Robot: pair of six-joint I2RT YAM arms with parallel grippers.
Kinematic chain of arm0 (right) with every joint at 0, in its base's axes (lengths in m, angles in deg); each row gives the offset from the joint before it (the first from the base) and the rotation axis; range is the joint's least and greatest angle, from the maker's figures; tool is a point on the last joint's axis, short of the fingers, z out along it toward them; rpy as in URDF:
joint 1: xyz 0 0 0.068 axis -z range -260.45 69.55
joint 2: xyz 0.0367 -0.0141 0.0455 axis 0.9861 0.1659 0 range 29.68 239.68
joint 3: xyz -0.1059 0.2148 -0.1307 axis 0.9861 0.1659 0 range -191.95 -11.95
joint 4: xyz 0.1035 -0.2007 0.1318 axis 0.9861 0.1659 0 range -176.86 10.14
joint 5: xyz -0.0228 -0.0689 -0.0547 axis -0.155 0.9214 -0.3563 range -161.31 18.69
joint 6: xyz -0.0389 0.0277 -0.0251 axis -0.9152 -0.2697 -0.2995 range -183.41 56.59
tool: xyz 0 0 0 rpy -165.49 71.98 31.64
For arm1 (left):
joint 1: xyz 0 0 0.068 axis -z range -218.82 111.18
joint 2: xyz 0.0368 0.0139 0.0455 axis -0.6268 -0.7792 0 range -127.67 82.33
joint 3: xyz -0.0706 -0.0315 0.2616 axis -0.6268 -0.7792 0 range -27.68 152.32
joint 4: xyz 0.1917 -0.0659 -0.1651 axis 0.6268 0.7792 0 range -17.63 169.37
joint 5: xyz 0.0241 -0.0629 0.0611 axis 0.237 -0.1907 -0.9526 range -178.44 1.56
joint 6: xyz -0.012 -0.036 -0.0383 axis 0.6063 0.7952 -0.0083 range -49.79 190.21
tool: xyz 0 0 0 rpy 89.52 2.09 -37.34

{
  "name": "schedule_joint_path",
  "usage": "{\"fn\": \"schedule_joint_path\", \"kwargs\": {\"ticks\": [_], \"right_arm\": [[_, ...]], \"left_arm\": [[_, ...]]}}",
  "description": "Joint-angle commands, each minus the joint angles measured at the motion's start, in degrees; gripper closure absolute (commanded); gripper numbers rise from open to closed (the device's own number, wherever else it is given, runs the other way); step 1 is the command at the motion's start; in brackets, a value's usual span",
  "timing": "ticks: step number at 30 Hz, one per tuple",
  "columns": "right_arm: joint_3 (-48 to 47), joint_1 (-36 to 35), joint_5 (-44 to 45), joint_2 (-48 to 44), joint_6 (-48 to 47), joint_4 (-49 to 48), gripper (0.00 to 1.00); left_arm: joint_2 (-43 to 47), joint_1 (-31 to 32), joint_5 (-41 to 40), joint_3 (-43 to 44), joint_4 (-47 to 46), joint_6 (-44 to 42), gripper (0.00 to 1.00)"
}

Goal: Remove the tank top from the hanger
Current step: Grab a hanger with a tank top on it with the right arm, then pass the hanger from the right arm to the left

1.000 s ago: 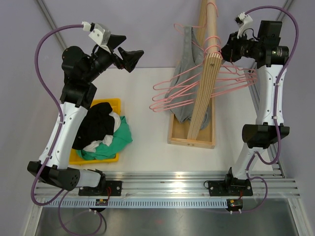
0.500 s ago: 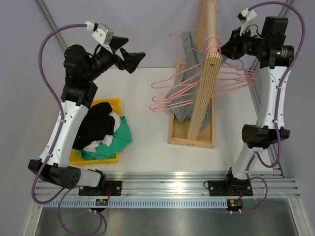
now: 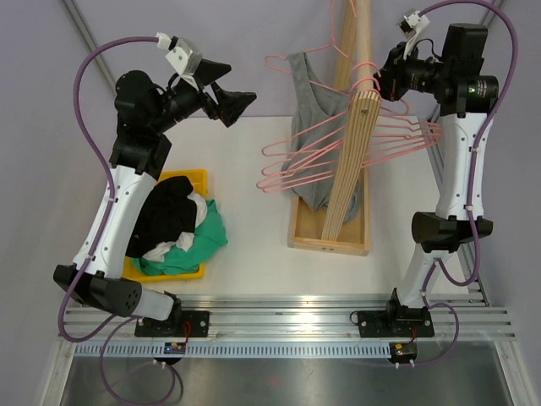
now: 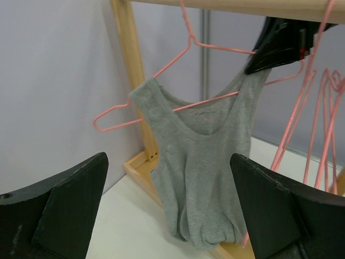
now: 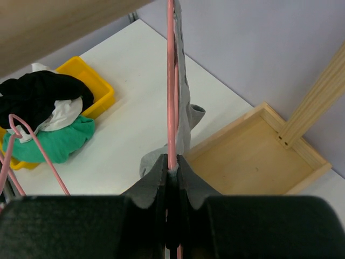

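A grey tank top hangs on a pink wire hanger beside the wooden rack's rail. My right gripper is shut on one end of that hanger, with the strap pinched in too. In the right wrist view the pink hanger and the grey tank top run straight out from the shut right gripper. My left gripper is open and faces the garment from the left, apart from it. Its wrist view shows the tank top spread on the hanger between the wide fingers.
Several empty pink hangers hang on the wooden rail, which stands in a wooden base tray. A yellow bin with black, white and green clothes sits at the left. The purple back wall is close behind.
My right gripper has swung the hanger and tank top leftward and away from the rail, turning the garment toward the left arm. The left gripper has moved slightly right, staying open.
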Motion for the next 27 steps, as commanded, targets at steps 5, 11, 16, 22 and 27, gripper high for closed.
{"fn": "schedule_joint_path", "kwargs": {"ticks": [5, 11, 16, 22, 27], "right_arm": [[-0.8, -3.5, -7.2, 0.1, -2.6, -0.2, 1.0], [-1.2, -3.8, -10.2, -0.2, -4.6, 3.1, 1.0], [0.0, -4.0, -14.0, -1.1, -7.1, 6.2, 1.0], [1.9, -4.5, -17.7, -3.2, -9.6, 8.4, 1.0], [3.2, -5.0, -18.8, -4.8, -11.5, 10.3, 1.0]], "left_arm": [[-6.2, 1.0, 17.4, 7.9, -10.4, 3.5, 0.01], [-15.1, 5.1, 17.9, 21.9, -1.4, -5.6, 0.01], [-19.7, 7.5, 15.4, 26.2, 5.4, -12.2, 0.01], [-25.5, 8.3, 15.2, 31.3, 9.0, -14.1, 0.01], [-27.6, 9.7, 13.1, 31.6, 9.2, -15.3, 0.01]]}}
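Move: The tank top's free left strap hangs on its hanger about 14 cm to the right of the open left gripper and 7 cm ahead, roughly level; the hanger's left tip is some 7 cm right and 6 cm ahead. The empty hangers' left ends lie about 8 cm right, 17 cm back and 8 cm lower. The right gripper, already holding the other shoulder, has the left gripper about 30 cm to its left and 3 cm back. Swing the left gripper about 11 cm to the right towards the tank top's left strap, first rising slightly, then dipping below the starting height and reaching 4 cm forward, turning some 20 degrees clockwise with the fingers kept wide open. Meanwhile keep the right gripper's pinch on the hanger and strap, drawing them back and left about 5 cm each towards the left gripper, sinking slightly and turning counter-clockwise. ##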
